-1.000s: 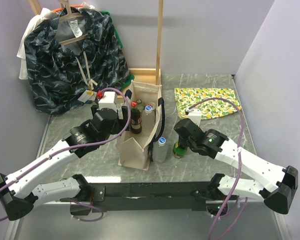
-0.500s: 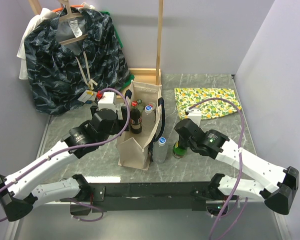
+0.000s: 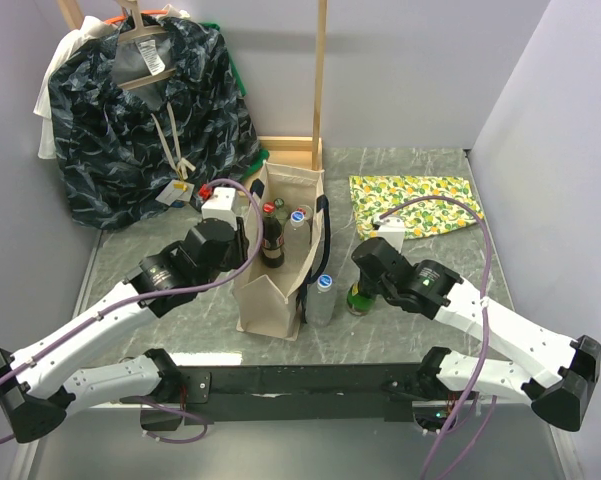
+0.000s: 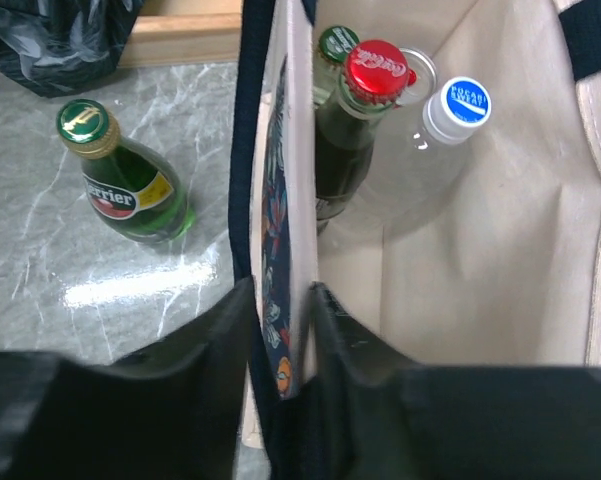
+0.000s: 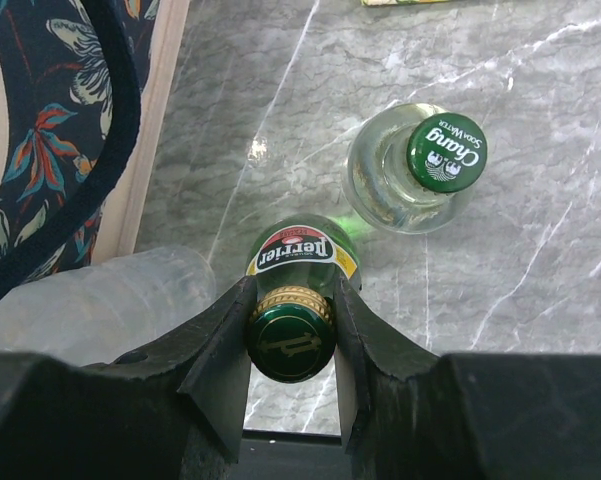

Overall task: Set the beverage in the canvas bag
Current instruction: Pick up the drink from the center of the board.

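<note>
The beige canvas bag [image 3: 270, 295] stands open mid-table and holds a red-capped cola bottle [image 4: 372, 75], a clear blue-capped bottle [image 4: 452, 108] and a green-capped one [image 4: 336, 42]. My left gripper [image 4: 280, 292] is shut on the bag's left wall [image 4: 298, 190], one finger inside and one outside. My right gripper [image 5: 290, 300] is shut on the neck of a green Perrier bottle [image 5: 302, 255] [image 3: 357, 297], the beverage, standing on the table right of the bag. In the top view the left gripper [image 3: 245, 238] is at the bag's left rim.
A second Perrier bottle [image 4: 130, 185] stands outside the bag's left wall. A Chang soda water bottle [image 5: 420, 165] and a clear blue-capped bottle [image 3: 323, 300] stand close to the held one. A dark patterned garment [image 3: 140, 110] hangs back left; a yellow-green cloth [image 3: 415, 200] lies back right.
My left gripper's jaws have closed from wide open onto the bag's left wall. The right arm and its bottle have not moved.
</note>
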`<state>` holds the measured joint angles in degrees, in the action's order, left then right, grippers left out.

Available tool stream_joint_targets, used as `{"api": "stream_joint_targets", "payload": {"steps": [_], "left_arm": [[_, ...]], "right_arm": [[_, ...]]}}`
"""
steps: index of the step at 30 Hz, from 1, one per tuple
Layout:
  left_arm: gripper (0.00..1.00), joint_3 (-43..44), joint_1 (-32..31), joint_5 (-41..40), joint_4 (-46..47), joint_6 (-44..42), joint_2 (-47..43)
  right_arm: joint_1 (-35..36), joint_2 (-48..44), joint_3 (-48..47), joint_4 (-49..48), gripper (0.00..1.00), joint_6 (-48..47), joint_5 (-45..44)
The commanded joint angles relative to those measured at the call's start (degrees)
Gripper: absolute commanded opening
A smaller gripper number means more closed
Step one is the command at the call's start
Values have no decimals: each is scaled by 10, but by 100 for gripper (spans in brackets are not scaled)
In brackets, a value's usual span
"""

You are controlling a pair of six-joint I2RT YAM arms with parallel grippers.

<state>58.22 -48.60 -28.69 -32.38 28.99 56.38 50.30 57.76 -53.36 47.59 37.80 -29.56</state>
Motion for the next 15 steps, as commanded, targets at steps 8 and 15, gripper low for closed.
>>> {"api": "stream_joint_targets", "payload": {"steps": [8,15], "left_arm": [[3,14,2,21,10,-6,-12],[1,22,2,14,14,-8,-28]], "right_arm": [[-2,-34,-77,-29,0,-19,-52],[-2,-30,-101,-36,0,-33,-55]]}}
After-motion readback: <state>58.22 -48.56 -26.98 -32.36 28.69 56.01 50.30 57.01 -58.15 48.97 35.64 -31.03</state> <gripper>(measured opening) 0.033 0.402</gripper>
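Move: My right hand already holds the green Perrier bottle by its neck; the bag's opening lies about 18 cm to its left, 7 cm ahead and some 6 cm higher. The outside Pocari bottle stands about 9 cm left and 3 cm back, the Chang bottle 6 cm ahead and 5 cm right. My left hand has the bag's left rim right between its half-closed fingers; the Coke inside is about 7 cm ahead and 5 cm right, the other Perrier 7 cm ahead and 6 cm left. With my right hand I keep my grip on the Perrier's neck and, after a slow start, lift it about 3 cm nearly straight up, the fingertips tilting up slightly. My left hand stays almost in place and closes its half-shut fingers the rest of the way, pinching the thin left rim of the bag between the tips. ##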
